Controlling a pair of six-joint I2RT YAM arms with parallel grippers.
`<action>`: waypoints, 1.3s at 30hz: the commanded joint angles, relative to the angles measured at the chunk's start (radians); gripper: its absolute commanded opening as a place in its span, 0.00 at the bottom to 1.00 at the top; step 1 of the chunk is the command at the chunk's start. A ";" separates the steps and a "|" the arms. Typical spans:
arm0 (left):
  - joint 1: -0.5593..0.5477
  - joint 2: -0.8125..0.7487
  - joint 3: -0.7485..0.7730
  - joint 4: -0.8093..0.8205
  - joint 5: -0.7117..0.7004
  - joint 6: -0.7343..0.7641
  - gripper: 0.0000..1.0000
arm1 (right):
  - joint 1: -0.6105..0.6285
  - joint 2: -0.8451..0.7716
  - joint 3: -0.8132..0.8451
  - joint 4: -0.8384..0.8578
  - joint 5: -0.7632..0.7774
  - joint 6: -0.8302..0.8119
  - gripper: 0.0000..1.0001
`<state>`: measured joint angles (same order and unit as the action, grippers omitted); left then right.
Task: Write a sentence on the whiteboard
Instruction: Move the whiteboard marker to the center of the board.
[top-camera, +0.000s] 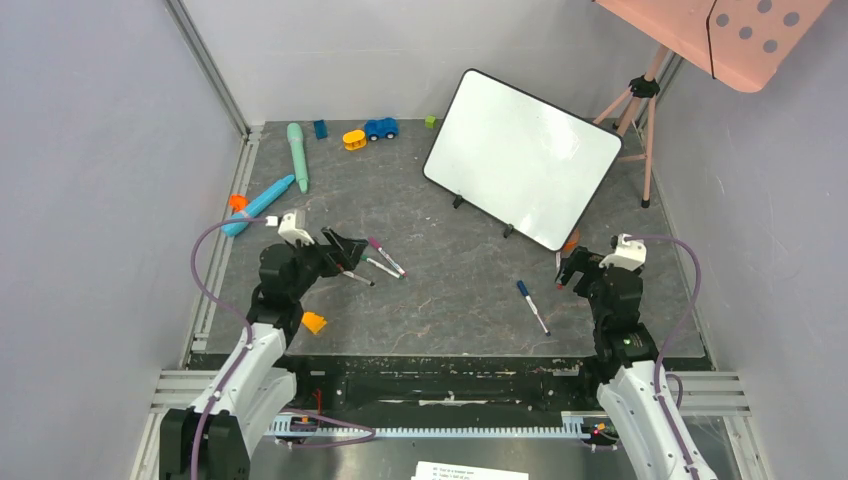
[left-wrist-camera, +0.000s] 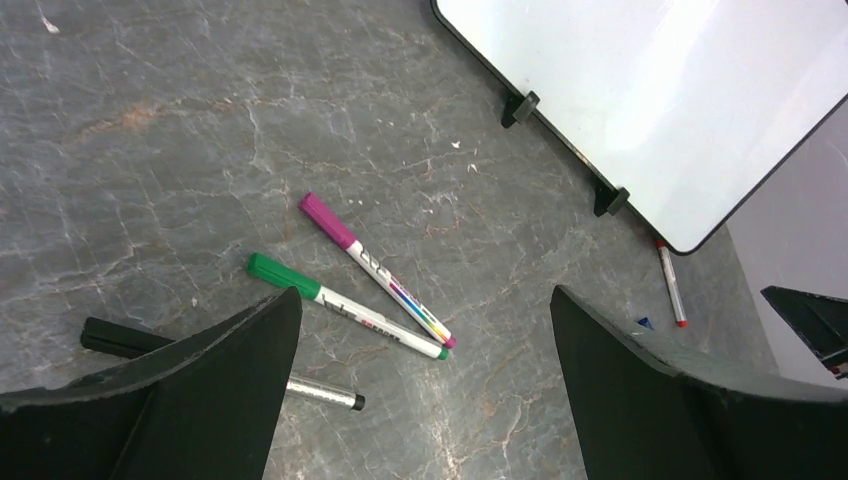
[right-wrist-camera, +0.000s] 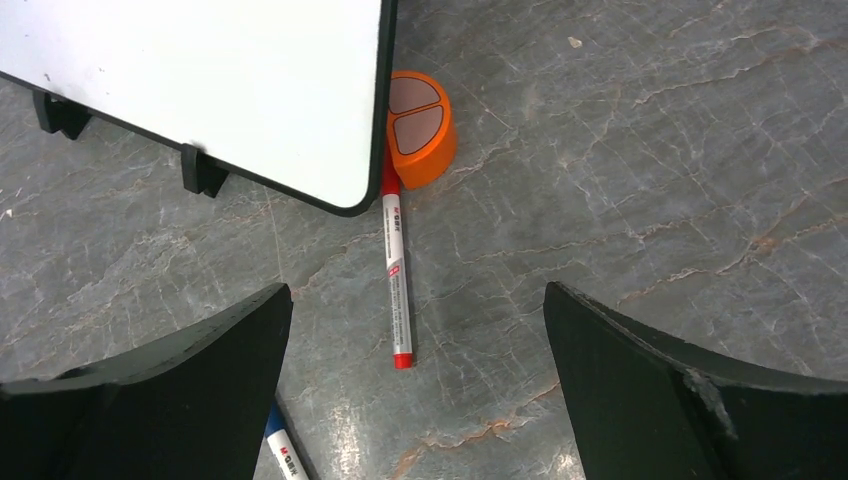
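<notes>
The whiteboard (top-camera: 520, 158) stands tilted on small black feet at the back right, and its face (left-wrist-camera: 650, 90) (right-wrist-camera: 200, 70) is blank; no sentence shows on it. My left gripper (top-camera: 342, 252) (left-wrist-camera: 425, 300) hangs open and empty over a purple-capped marker (left-wrist-camera: 372, 268), a green-capped marker (left-wrist-camera: 340, 304) and a black-and-silver marker (left-wrist-camera: 320, 392). My right gripper (top-camera: 572, 272) (right-wrist-camera: 417, 295) is open and empty above a red marker (right-wrist-camera: 396, 270) that lies at the board's near corner. A blue marker (top-camera: 532, 305) lies between the arms.
An orange puck (right-wrist-camera: 420, 127) sits against the board's corner. Toys line the back left: a teal stick (top-camera: 297, 155), a blue stick (top-camera: 258, 205), a yellow piece (top-camera: 354, 139), a blue car (top-camera: 381, 128). An orange block (top-camera: 314, 322) lies by the left arm. A pink dotted panel (top-camera: 740, 30) on a tripod stands back right.
</notes>
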<state>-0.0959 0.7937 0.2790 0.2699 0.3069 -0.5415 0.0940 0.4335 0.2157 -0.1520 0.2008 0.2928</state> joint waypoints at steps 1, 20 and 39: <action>0.001 0.003 0.001 -0.028 -0.001 -0.079 1.00 | 0.000 0.001 0.015 0.002 0.045 0.000 0.98; -0.006 0.134 -0.058 0.001 -0.035 -0.171 1.00 | -0.001 0.383 0.177 -0.002 -0.098 -0.114 0.99; -0.197 0.192 -0.083 0.236 0.026 -0.187 1.00 | 0.052 0.742 0.301 -0.027 -0.055 -0.152 0.47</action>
<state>-0.2623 0.9737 0.1818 0.4274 0.3004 -0.7238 0.1425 1.1458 0.4644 -0.1848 0.1131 0.1482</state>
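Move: The red marker lies about 3 cm ahead of the right hand, 2 cm to its left and 11 cm below. The near corner of the whiteboard stands some 6 cm ahead and 3 cm left, the orange disc about 8 cm straight ahead, and the blue marker 8 cm back and 9 cm left. From the left hand, the green marker is roughly 5 cm right, 2 cm back and 16 cm down; the magenta marker lies 6 cm right, level with it, the black marker 4 cm back and 3 cm left. The right hand sinks about 7 cm towards the red marker, edging first a little right, then left and slightly forward, while its fingers tip some 30 degrees further down, turn a little counter-clockwise and close from wide open to about half, astride the marker's near part without a grip yet. The empty left hand, fingers kept wide open, drops about 8 cm and then climbs back 3 as it swings right towards the green and magenta markers, drawing slightly back and ending tipped a little further down. ##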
